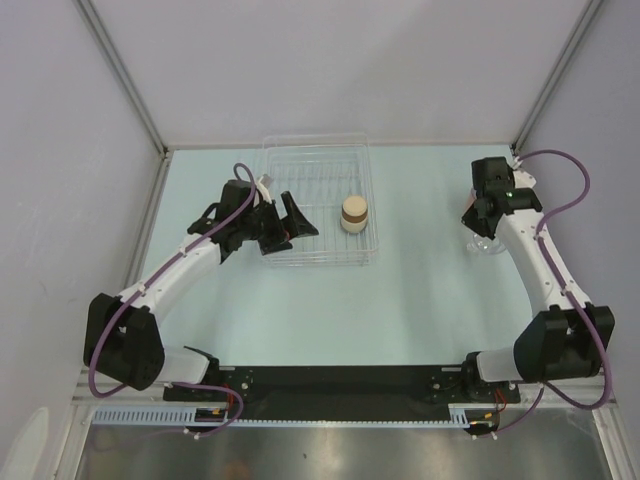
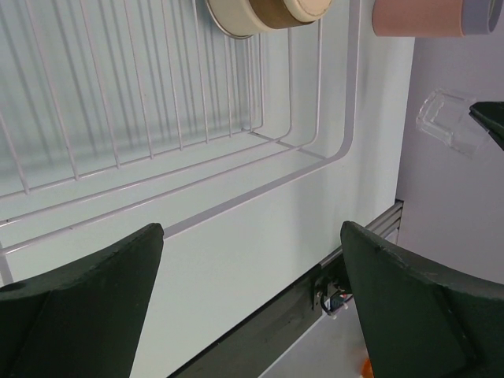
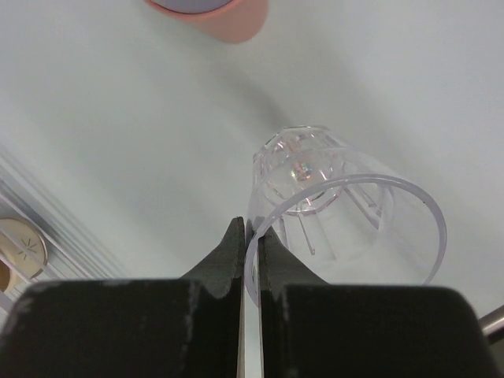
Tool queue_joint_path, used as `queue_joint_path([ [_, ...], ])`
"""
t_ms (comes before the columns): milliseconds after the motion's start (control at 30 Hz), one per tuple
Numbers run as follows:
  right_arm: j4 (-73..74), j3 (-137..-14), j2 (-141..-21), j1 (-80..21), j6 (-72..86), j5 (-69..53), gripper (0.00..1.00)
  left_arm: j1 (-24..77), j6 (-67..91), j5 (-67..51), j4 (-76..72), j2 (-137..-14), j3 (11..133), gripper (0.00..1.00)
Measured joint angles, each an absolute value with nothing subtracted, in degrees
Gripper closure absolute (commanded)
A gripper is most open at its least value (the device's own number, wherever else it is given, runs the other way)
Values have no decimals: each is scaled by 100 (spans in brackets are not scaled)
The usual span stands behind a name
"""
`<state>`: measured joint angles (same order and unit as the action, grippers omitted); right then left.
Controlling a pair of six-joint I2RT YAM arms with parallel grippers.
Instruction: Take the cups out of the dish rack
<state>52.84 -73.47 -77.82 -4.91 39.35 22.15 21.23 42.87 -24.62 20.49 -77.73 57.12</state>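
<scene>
The clear dish rack stands at the middle back of the table. One cup with a tan round top sits in its right half; the left wrist view shows this cup at the top edge. My left gripper hangs open over the rack's left front part, nothing between its fingers. At the right, my right gripper is shut on the rim of a clear cup, which also shows under the arm. A salmon-pink cup with a lavender cup nested inside stands just beyond.
Grey walls and metal posts close in the table at the back and sides. The rack's front rim runs across the left wrist view. A black rail with the arm bases lines the near edge.
</scene>
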Motion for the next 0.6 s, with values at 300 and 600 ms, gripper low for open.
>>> queue_joint_path([
  [300,4665,-7214,-8562,-213,3868,2036,100,2123,4193,-2456,2099,-7773,5712,1],
  [600,4412,-7201,-9150,-30,3712,2047,100,2123,4150,-2408,2200,-7773,5712,1],
])
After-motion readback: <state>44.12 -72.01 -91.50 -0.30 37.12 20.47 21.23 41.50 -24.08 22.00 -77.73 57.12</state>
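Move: The right hand, pinching the clear cup by its rim, is taking it to bare table about 3 cm ahead, 4 cm to its right and some 17 cm below. The cup stack stands about 14 cm ahead and 3 cm right, its middle roughly 9 cm lower. The cream-and-brown cup in the rack lies 13 cm ahead, 27 cm left, about 12 cm lower. From the left hand that bare spot is roughly 40 cm right, 3 cm ahead and 16 cm down. Down and forward the right hand goes, sinking about 7 cm while reaching some 4 cm ahead and drifting a little right, bringing the clear cup towards the bare table on the near side of the cup stack. The forward part comes mostly early, then it is chiefly descent; the wrist tips slightly steeper, and the shut fingers keep their pinch on the rim. ##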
